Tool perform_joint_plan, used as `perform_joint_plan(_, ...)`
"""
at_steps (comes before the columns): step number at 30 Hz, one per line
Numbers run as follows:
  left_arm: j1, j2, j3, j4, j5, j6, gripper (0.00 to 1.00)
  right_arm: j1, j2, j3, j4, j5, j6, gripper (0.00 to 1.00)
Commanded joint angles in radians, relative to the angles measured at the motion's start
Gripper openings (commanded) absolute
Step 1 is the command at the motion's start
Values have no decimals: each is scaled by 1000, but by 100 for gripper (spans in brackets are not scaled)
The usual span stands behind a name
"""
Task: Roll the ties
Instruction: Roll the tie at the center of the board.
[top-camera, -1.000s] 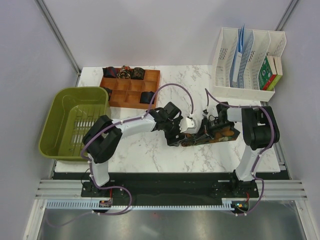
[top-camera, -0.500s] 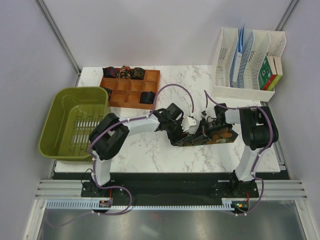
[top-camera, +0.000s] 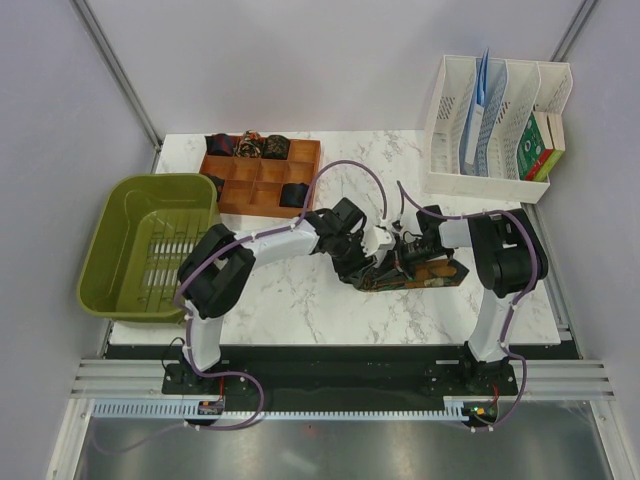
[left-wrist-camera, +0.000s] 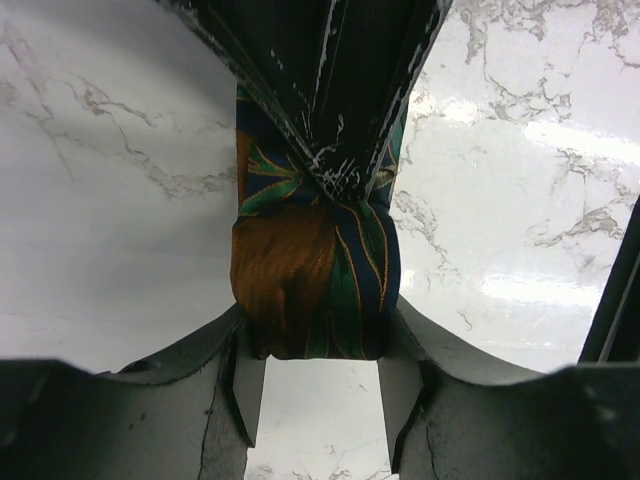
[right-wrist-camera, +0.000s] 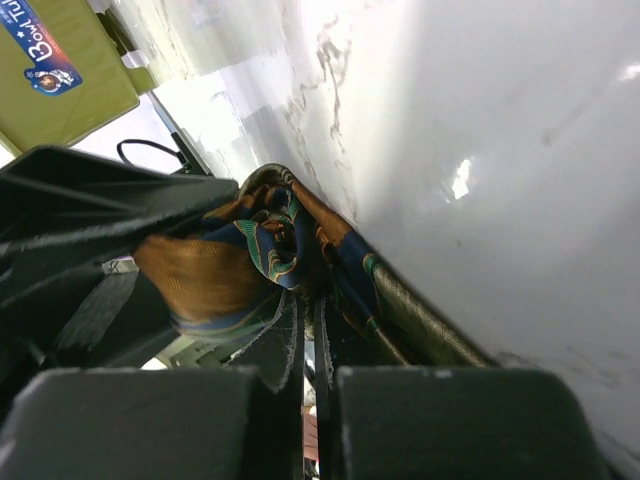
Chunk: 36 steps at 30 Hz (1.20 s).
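An orange, green and navy patterned tie (top-camera: 428, 272) lies on the marble table, its end wound into a small roll (left-wrist-camera: 310, 285). My left gripper (top-camera: 368, 264) grips that roll, with one finger pressed on each side of it (left-wrist-camera: 315, 345). My right gripper (top-camera: 396, 257) reaches in from the opposite side; its dark fingers (left-wrist-camera: 325, 90) run into the roll's core. In the right wrist view the right gripper (right-wrist-camera: 310, 300) is shut, with the roll (right-wrist-camera: 215, 270) wrapped about its tips and the tie's tail (right-wrist-camera: 405, 310) trailing along the table.
A wooden compartment tray (top-camera: 262, 180) at the back left holds rolled ties (top-camera: 248, 146) and one dark roll (top-camera: 294, 194). A green plastic basket (top-camera: 150, 245) sits at the left edge. A white file rack (top-camera: 495, 115) stands at the back right.
My left gripper has barely moved, and its fingers have narrowed onto the tie roll. The right gripper has shifted a little left, still shut.
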Motion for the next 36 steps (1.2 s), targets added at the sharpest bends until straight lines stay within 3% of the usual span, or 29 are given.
perform_joint_plan(1, -50, 35, 120, 68, 62, 50, 51, 54, 67, -20, 55, 224, -13, 0)
perform_joint_plan(9, -113, 113, 125, -21, 21, 192, 52, 78, 65, -9, 80, 196, 8, 1)
perform_joint_plan(14, -109, 81, 42, -22, 2, 219, 51, 84, 56, -20, 91, 198, 2, 0)
perform_joint_plan(19, -81, -11, -76, 41, 18, 237, 66, 84, 73, -34, 88, 227, -23, 0)
perform_joint_plan(26, -54, -80, -137, 136, -51, 205, 78, 86, 102, -31, 140, 247, -4, 0)
perform_joint_plan(32, -44, -60, -154, 225, -192, 153, 75, 89, 116, 0, 210, 267, 13, 0)
perform_joint_plan(36, -9, -70, -160, 242, -177, 107, 75, 94, 87, 31, 201, 285, -21, 0)
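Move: The left hand already straddles the tie roll, whose middle lies about 1 cm to its right, roughly level in reach and 1 cm below. From the right hand's shut tips the roll is about 3 cm left at much the same height. The flat tail's middle is some 13 cm right of the left hand, 1 cm farther out and 3 cm down. The black rolled tie in the wooden tray stands about 15 cm left of the left hand and 20 cm farther out. Leftward, slowly at first, the right hand travels about 3 cm with its fingers still shut at the tail side of the roll, bringing the tie along. The left hand first shifts a centimetre right, then sinks nearly 2 cm and draws back, its fingers spreading beside the roll; it then eases left and forward again, the wrist tilting some 15 degrees in all. ##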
